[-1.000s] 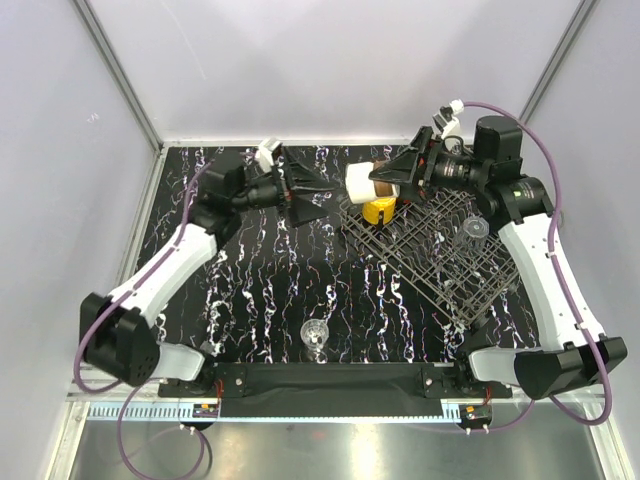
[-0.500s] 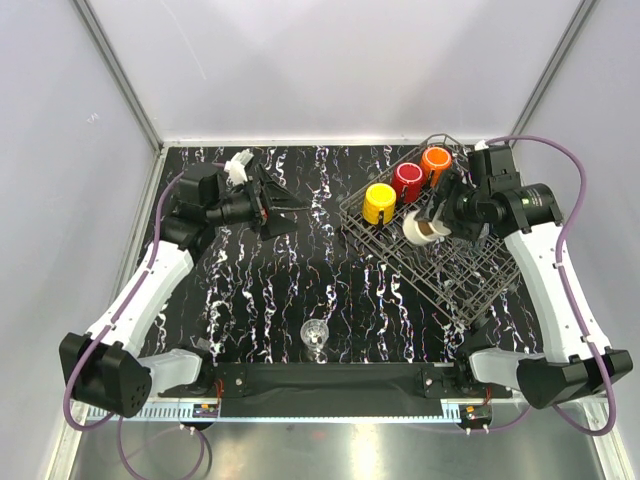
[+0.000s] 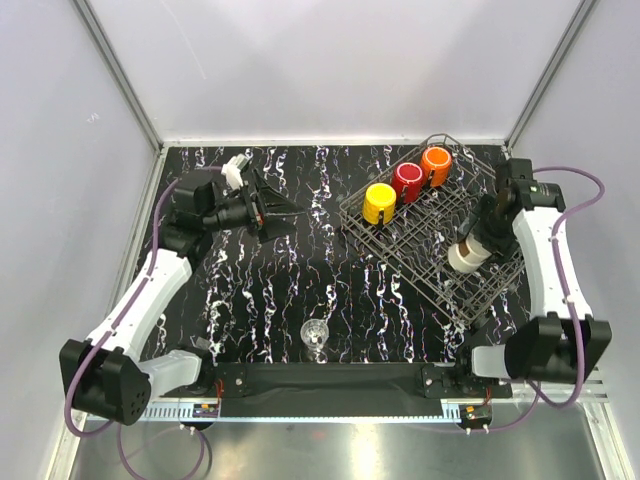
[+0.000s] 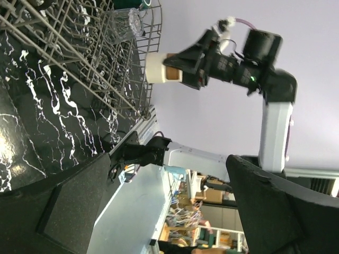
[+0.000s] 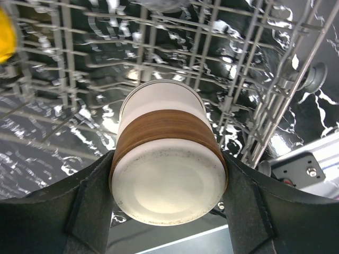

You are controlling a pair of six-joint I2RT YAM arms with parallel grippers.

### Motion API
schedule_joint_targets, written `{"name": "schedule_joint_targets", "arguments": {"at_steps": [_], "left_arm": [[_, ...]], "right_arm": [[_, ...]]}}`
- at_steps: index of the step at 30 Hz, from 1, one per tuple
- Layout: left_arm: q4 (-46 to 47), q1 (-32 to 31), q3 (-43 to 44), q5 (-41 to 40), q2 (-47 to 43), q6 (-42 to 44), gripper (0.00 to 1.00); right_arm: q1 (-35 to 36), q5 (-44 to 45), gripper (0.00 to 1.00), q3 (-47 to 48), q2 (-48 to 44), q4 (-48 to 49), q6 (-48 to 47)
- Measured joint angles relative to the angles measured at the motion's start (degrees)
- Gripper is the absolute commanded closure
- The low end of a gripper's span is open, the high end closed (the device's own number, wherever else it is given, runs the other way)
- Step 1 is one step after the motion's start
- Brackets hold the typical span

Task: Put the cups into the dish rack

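Observation:
My right gripper [image 3: 473, 243] is shut on the brown-and-cream cup [image 3: 464, 258] and holds it over the right part of the grey wire dish rack [image 3: 420, 262]. In the right wrist view the cup [image 5: 164, 132] sits between my fingers [image 5: 90, 206], base toward the camera, above the rack's wires [image 5: 238, 53]. Yellow [image 3: 378, 203], red [image 3: 406, 180] and orange [image 3: 436, 163] mugs stand in the rack's back row. One clear glass [image 3: 316, 335] stands on the table near the front. Another glass [image 4: 124, 24] is in the rack. My left gripper [image 3: 278, 210] is open and empty.
The table top [image 3: 300, 270] is black with white veins. A black bar [image 3: 320, 378] with the arm bases runs along the near edge. White walls [image 3: 120, 100] close in the left, back and right sides. The rack's side basket [image 3: 455, 150] is at the back right.
My right gripper has carried the brown-and-cream cup from the back of the rack, near the mugs, to its right side and turned it downward. My left arm has drawn back to the left.

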Motion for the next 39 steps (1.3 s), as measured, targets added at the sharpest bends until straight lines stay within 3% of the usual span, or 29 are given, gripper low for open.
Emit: {"name": "schedule_joint_targets", "arguments": {"at_steps": [15,22,28,33,39], "left_arm": [[-7.45,1.25,8.5,0.5,3.39,8.28,0.01],[-15.08,1.38,11.82,-4.94,6.27,9.9,0.01],[-22.73,1.6,14.49,-10.19,7.48,11.56,0.01],[-31.63,1.55,19.56,-12.68,11.56,14.99,0.03],[-43.74,0.48,24.57,-16.68,14.27,21.44,0.05]], "right_arm": [[-1.4,-0.42,1.0,-4.7,13.14,7.04,0.92],[-1.4,-0.55,0.88,-6.73,14.38,11.15,0.85],[-1.38,-0.48,0.73,-8.76,16.04,13.73,0.2],[-1.18,-0.35,0.43,-10.32,16.04,15.04,-0.5],[-1.07,0.0,0.22,-11.08,16.02,16.26,-1.55]]}}
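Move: The right hand holds the white-and-brown cup above the rack. The cup's spot lies about 13 cm below the hand and 3 cm ahead, with the clear glass some 11 cm ahead, 5 cm to the right and 12 cm down. The yellow mug stands about 19 cm ahead, 22 cm left and 12 cm down. From the empty left hand, the last glass cup is roughly 16 cm back, 9 cm right and 26 cm below, standing alone. Downward, quick at first and then easing almost to a stop, the right hand lowers the gripped cup about 12 cm into the near part of the rack, drifting 3 cm forward as its fingers tilt about 10 degrees closer to vertical. The open left hand lifts slightly, then sinks to end 5 cm lower, going forward and left and dipping its right-pointing fingers some 25 degrees. ##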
